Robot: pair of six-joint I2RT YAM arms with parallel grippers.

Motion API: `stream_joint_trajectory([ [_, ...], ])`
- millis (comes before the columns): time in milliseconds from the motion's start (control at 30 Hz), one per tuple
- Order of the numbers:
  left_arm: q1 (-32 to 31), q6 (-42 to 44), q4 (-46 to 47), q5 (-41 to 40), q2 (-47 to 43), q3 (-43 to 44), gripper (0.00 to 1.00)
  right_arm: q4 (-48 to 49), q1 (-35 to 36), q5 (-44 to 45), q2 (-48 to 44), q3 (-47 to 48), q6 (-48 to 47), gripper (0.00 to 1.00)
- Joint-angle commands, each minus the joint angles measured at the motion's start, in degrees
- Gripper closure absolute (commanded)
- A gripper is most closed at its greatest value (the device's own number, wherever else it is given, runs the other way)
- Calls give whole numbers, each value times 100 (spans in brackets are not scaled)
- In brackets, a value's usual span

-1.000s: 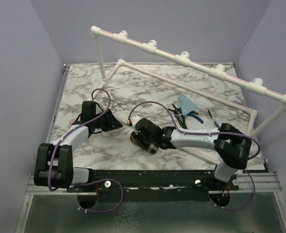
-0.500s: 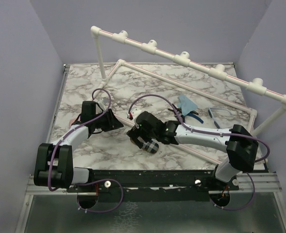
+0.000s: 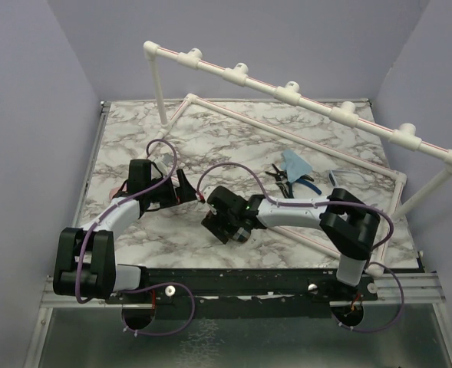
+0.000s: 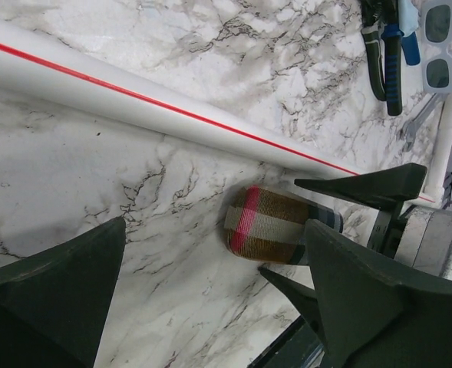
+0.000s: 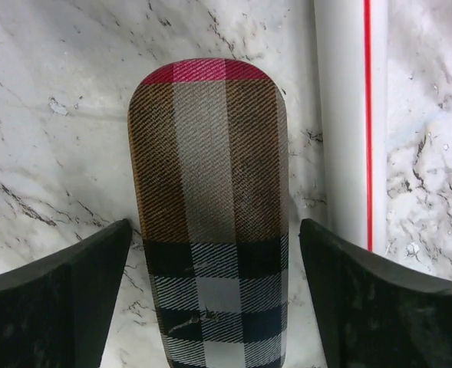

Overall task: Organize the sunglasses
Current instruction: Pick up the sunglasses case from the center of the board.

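Observation:
The blue-framed sunglasses (image 4: pixel 439 44) lie at the far right by the white pipe. In the top view only a bit of them (image 3: pixel 332 177) shows behind the right arm's elbow. A brown plaid case (image 5: pixel 209 199) lies shut on the marble, also seen in the left wrist view (image 4: pixel 275 226). My right gripper (image 5: pixel 214 299) is open and straddles the case's dark end, with a gap on each side. My left gripper (image 4: pixel 218 307) is open over bare marble just left of the case and holds nothing. From above, the two grippers (image 3: pixel 186 192) (image 3: pixel 219 222) stand close together.
A white pipe frame (image 3: pixel 287 138) crosses the table, and one red-striped pipe (image 5: pixel 348 115) runs right beside the case. Black-and-blue pliers (image 4: pixel 387 54) and a blue cloth (image 3: pixel 295 162) lie near the sunglasses. A pinkish object (image 3: pixel 117 188) peeks out beside the left arm.
Both grippers have opened. The right gripper has opened around the plaid case, which already lay on the marble, and has moved down a little.

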Motion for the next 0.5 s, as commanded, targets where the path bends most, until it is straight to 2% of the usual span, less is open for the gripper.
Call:
stream_joint_trajectory([
  [0, 40, 165, 21, 120, -101, 127, 1, -136, -19, -237, 326, 96, -79, 16],
  [100, 60, 177, 19, 120, -87, 143, 1, -145, -30, -58, 208, 115, -50, 45],
  [167, 81, 192, 23, 128, -75, 153, 1, -163, -42, 16, 19, 139, -87, 60],
  [267, 117, 197, 21, 120, -53, 169, 1, -174, -161, 79, -345, 259, -225, 68],
  [467, 194, 235, 19, 131, -34, 162, 1, -88, -1168, -174, -807, 841, -936, 70],
])
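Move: The sunglasses case lies right between the right hand's open fingers, its middle about 1 cm to the right of the hand point and at its height. The white pipe runs past roughly 7 cm ahead, and the pliers lie about 14 cm ahead and 18 cm to the right. From the left hand, the case is about 8 cm back, 10 cm to the right and 6 cm below. The right hand, already down astride the case with its fingers pointing mostly down, shifts under a centimetre to the left as its fingers close by about a third of their range and pinch the two long sides of the case. Keeping that grip, it starts slowly, then lifts faster, up and forward by about 3 cm each with a slight drift to the right, carrying the case off the table towards the white pipe with hardly any turn of the wrist. ##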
